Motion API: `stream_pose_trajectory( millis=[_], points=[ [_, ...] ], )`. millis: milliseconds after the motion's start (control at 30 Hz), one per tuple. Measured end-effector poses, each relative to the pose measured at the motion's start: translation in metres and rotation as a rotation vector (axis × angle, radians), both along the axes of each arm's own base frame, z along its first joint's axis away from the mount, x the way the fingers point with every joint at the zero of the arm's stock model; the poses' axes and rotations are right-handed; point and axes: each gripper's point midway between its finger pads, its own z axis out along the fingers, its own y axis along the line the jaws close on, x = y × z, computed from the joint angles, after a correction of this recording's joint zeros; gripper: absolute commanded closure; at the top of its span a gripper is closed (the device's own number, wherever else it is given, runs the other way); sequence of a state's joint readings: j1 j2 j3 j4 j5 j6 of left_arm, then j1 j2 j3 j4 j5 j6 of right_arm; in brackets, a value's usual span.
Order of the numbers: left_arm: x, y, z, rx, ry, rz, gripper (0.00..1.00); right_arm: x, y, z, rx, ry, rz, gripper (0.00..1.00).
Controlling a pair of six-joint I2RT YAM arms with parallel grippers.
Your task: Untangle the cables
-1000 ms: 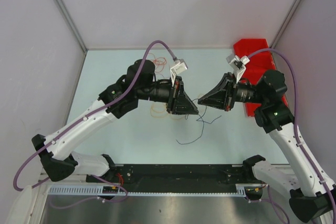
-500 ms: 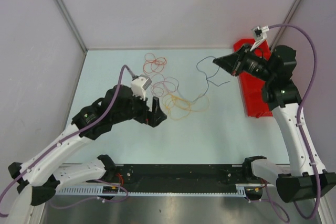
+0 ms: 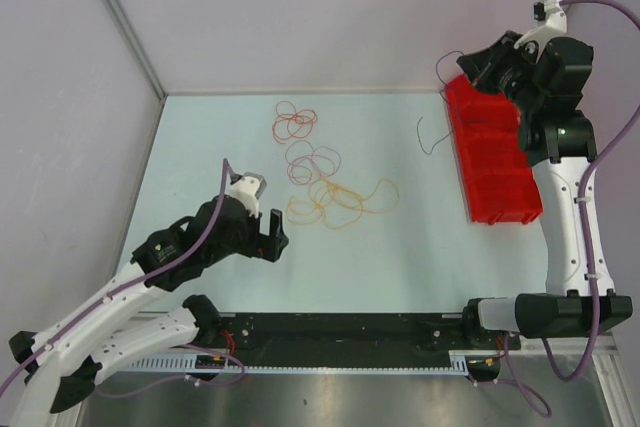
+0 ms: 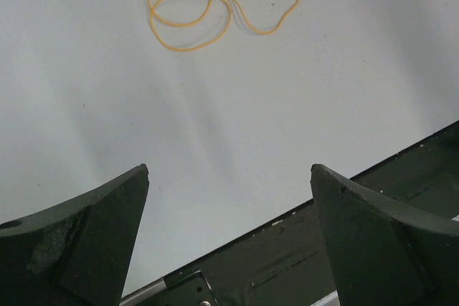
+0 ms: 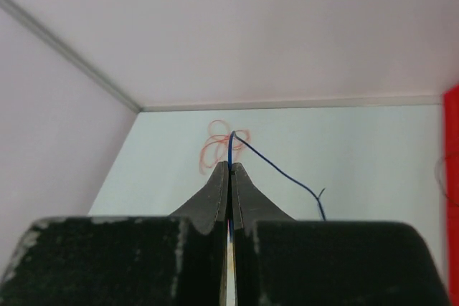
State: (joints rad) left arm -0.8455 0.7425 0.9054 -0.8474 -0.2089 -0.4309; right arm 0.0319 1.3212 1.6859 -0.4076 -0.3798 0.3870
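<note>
Three thin cables lie in curly loops at the table's middle: red, pinkish-brown and orange-yellow. My right gripper is raised high at the far right, above the red bin. It is shut on the dark blue cable, which hangs free of the pile. In the right wrist view the jaws are closed on that blue cable, with the red cable far beyond. My left gripper is open and empty, near and left of the orange-yellow cable.
A red bin stands along the right side of the table, its edge showing in the right wrist view. The black base rail runs along the near edge and shows under the left gripper. Grey walls close in the back and sides.
My right gripper rose and swung to the far right, carrying the dark blue cable clear of the pile. My left arm drew back toward the near left, and its gripper now stands open and empty.
</note>
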Motion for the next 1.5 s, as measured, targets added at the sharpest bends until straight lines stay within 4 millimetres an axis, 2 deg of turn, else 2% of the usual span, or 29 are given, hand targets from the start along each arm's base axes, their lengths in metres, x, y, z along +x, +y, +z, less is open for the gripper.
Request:
stream_pose_trajectory(
  millis=[167, 267, 467, 600, 700, 1033, 1500],
  points=[
    [-0.001, 0.000, -0.011, -0.004, 0.003, 0.002, 0.00, 0.009, -0.040, -0.018, -0.037, 0.069, -0.200, 1.00],
    [0.001, -0.002, -0.012, -0.014, -0.007, 0.001, 0.00, 0.006, -0.070, -0.028, -0.059, 0.113, -0.337, 1.00],
    [0.003, -0.004, -0.016, -0.026, -0.018, 0.001, 0.00, -0.028, -0.129, -0.039, -0.084, 0.169, -0.587, 1.00],
    [0.004, -0.005, -0.010, -0.048, -0.038, 0.002, 0.00, -0.050, -0.157, -0.042, -0.086, 0.196, -0.704, 1.00],
    [0.005, -0.004, -0.008, -0.054, -0.048, 0.006, 0.00, -0.058, -0.172, -0.050, -0.090, 0.227, -0.762, 1.00],
    [0.007, -0.001, -0.004, -0.061, -0.070, 0.022, 0.00, -0.069, -0.201, -0.103, -0.115, 0.378, -0.880, 1.00],
    [0.008, 0.001, 0.000, -0.071, -0.089, 0.033, 0.00, -0.061, -0.208, -0.150, -0.098, 0.480, -0.899, 1.00]
  ],
)
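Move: The right hand keeps the dark blue cable pinched high over the table; the nearest compartment of the red bin lies some 22 cm to its right, 6 cm back and about 43 cm below. The bin's next compartment is about 5 cm ahead of this hand and 21 cm to its right. The orange cable lies roughly 18 cm left, 6 cm back and 46 cm down. From the idle left hand, the nearest compartment is about 53 cm right, 16 cm ahead and 17 cm below. Rightward first, nearly level and drawing a little back, the right hand swings the hanging blue cable about 20 cm towards the space above the red bin's nearest compartment. It then slows and sinks, some 15 cm lower in all, turning about 50 degrees clockwise and tipping its fingertips down, while the shut fingers keep their pinch on the cable. ##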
